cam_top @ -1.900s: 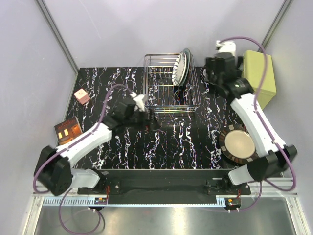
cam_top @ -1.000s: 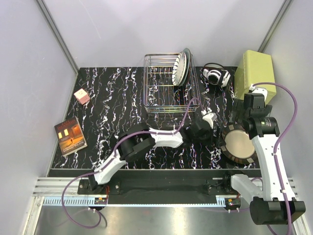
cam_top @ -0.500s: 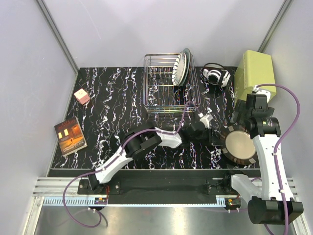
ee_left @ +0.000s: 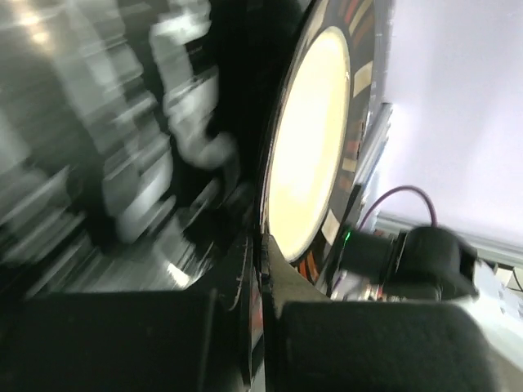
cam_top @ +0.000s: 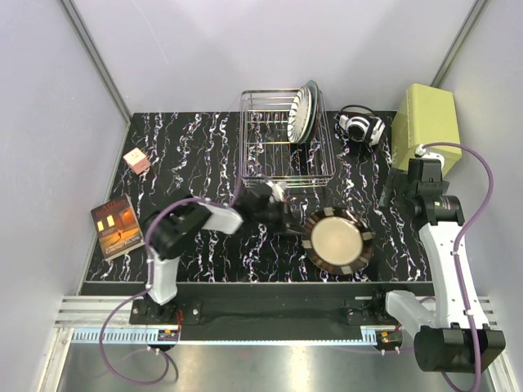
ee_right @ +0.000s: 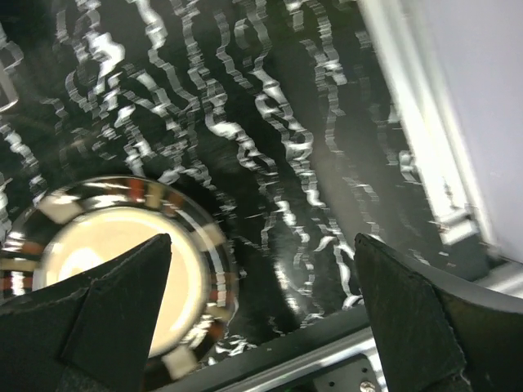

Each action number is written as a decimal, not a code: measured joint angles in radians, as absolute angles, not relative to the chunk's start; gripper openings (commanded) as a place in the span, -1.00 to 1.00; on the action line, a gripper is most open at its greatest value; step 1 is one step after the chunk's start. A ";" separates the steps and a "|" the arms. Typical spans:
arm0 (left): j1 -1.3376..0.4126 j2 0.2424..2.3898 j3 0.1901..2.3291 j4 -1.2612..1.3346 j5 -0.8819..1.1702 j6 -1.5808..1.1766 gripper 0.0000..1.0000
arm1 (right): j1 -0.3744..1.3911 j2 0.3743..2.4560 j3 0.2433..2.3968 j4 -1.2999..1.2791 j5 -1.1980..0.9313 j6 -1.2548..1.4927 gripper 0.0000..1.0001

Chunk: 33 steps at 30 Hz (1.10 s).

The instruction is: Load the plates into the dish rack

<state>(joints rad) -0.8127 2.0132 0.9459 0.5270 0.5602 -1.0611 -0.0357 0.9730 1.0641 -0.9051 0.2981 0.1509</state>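
Note:
A beige plate with a dark brown rim (cam_top: 337, 238) hangs over the front middle of the table. My left gripper (cam_top: 294, 225) is shut on its left rim. The left wrist view shows that plate (ee_left: 310, 155) almost edge-on, with the left gripper (ee_left: 263, 255) pinching the rim. The silver wire dish rack (cam_top: 270, 155) stands at the back centre. A striped plate (cam_top: 300, 113) stands upright at its right end, with a greenish plate (cam_top: 313, 96) behind it. My right gripper (cam_top: 407, 186) hovers open at the right. In its own view the right gripper (ee_right: 261, 245) is empty, with the beige plate (ee_right: 98, 253) at lower left.
A yellow-green box (cam_top: 429, 122) sits at the back right, with headphones (cam_top: 359, 126) beside it. A book (cam_top: 118, 227) and a small pink cube (cam_top: 136, 161) lie at the left. The table's front edge (ee_right: 327, 351) is close below the right gripper.
The left gripper has shut on the beige plate's rim and carried it left, from the right front of the table to the front middle. The right arm has moved lower and towards the front.

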 measured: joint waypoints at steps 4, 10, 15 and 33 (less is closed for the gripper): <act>-0.686 1.817 0.816 0.377 0.616 -0.954 -1.00 | -0.038 0.979 1.017 -0.864 0.130 0.134 0.91; -0.541 1.588 0.682 0.151 0.643 -0.773 -1.00 | -0.040 1.183 0.942 -0.667 -0.350 0.164 0.85; -0.460 1.509 0.571 0.072 0.651 -0.699 -1.00 | -0.040 1.418 0.846 -0.460 -0.609 0.238 0.67; -0.409 1.658 0.705 0.000 0.684 -0.598 -1.00 | 0.220 1.695 0.708 -0.184 -0.895 0.378 0.03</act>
<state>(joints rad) -0.4088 1.6585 0.7052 -0.0002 0.6838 -0.5983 0.2195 1.6947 0.7078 -0.1844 -0.8948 0.3782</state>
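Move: The left hand already pinches the plate's near-side rim; the plate's middle lies about 12 cm to its right and 3 cm back, and the clear table spot before the rack is some 6 cm left and 3 cm back. The dish rack's middle is roughly 29 cm ahead, 6 cm left. From the high right hand the plate is about 19 cm left, 5 cm back and 19 cm below; the headphones 32 cm ahead and 12 cm left, the green box 23 cm ahead and 5 cm right. Leftward, quickly and then easing off, the left hand carries the plate by its pinched rim about 18 cm to the spot before the rack, arching a little up and back down. The right hand swings left some 25 cm and sinks about 18 cm to the plate's right rim, rolling to aim its fingers leftward across the table while they close partway from wide open. ##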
